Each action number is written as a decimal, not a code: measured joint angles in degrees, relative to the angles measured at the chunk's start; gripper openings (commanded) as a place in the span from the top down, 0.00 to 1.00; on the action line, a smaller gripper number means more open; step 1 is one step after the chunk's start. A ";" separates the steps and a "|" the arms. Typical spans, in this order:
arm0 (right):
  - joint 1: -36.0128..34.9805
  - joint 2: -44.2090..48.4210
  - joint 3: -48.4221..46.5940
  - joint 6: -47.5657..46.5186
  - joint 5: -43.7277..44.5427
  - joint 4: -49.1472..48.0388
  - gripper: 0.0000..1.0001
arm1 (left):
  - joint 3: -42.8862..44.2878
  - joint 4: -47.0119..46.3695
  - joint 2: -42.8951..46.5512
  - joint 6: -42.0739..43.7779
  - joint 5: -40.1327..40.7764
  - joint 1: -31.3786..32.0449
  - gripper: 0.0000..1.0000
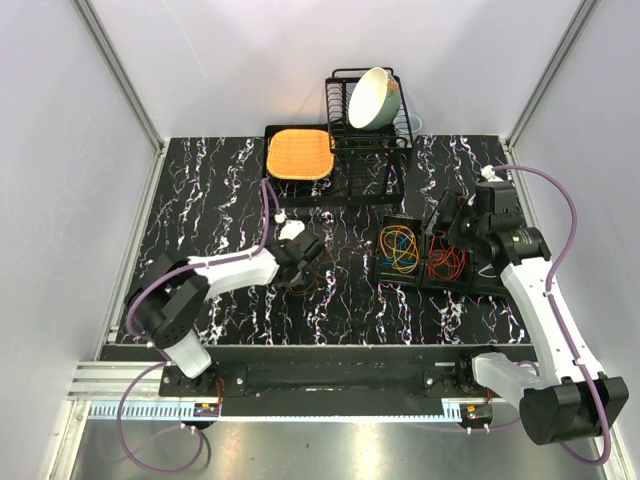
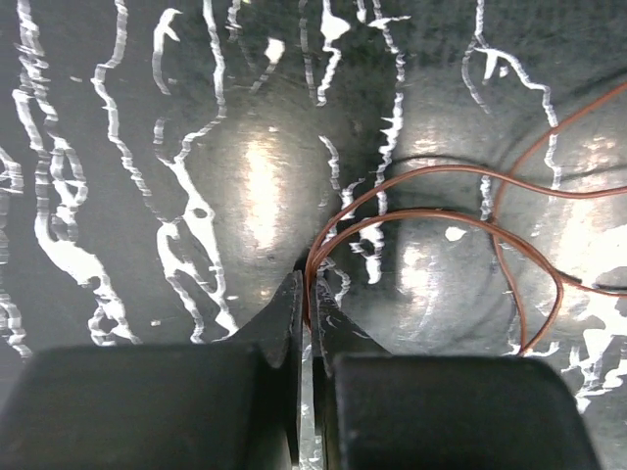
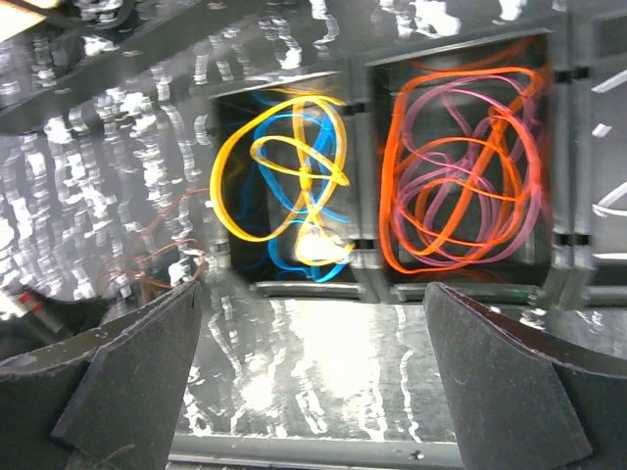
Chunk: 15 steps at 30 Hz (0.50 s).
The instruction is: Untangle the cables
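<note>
My left gripper [image 2: 312, 299] is shut, its tips pinching a thin brown cable [image 2: 441, 220] whose loose loops lie to the right on the black marbled table. From above, that gripper [image 1: 307, 263] sits left of the table's middle. A black divided bin [image 1: 424, 282] holds the other cables: yellow and blue loops [image 3: 284, 186] in its left compartment, orange and pinkish-red loops [image 3: 460, 176] in its middle one, and a white cable in its right one. My right gripper [image 3: 313, 367] is open and empty, hovering over the bin; from above its fingers are over the back of the bin's middle compartment.
At the back stands a black dish rack [image 1: 385, 150] with a pale bowl [image 1: 372, 98] tilted in it. An orange mat [image 1: 298, 153] lies on a black tray left of the rack. White walls close in the table on three sides.
</note>
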<state>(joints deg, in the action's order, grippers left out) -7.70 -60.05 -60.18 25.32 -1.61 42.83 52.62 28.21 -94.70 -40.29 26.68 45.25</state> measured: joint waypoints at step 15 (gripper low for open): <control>0.04 6.58 -2.29 8.74 -45.97 -25.92 0.00 | 34.45 6.91 24.98 27.34 -26.73 -0.31 1.00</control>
<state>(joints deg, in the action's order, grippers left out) -7.66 -53.47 -62.48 34.06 -47.57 16.91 87.07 35.11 -69.71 -12.95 -0.05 44.95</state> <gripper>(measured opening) 0.994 0.013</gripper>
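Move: The left hand already pinches the brown cable at the table; the cable's loose loops centre about 4 cm to its right and 3 cm ahead, 1 cm lower. The yellow cable's bin sits 20 cm right and 8 cm ahead. From the open right hand, the brown cable is some 25 cm left and 1 cm ahead, 20 cm below; the yellow cable's bin is 9 cm left and 5 cm ahead, the red cable's bin straight ahead 4 cm, both about 19 cm below. Left hand snatches its pinched brown cable some 35 cm up; open right hand rises 15 cm, swinging left. ##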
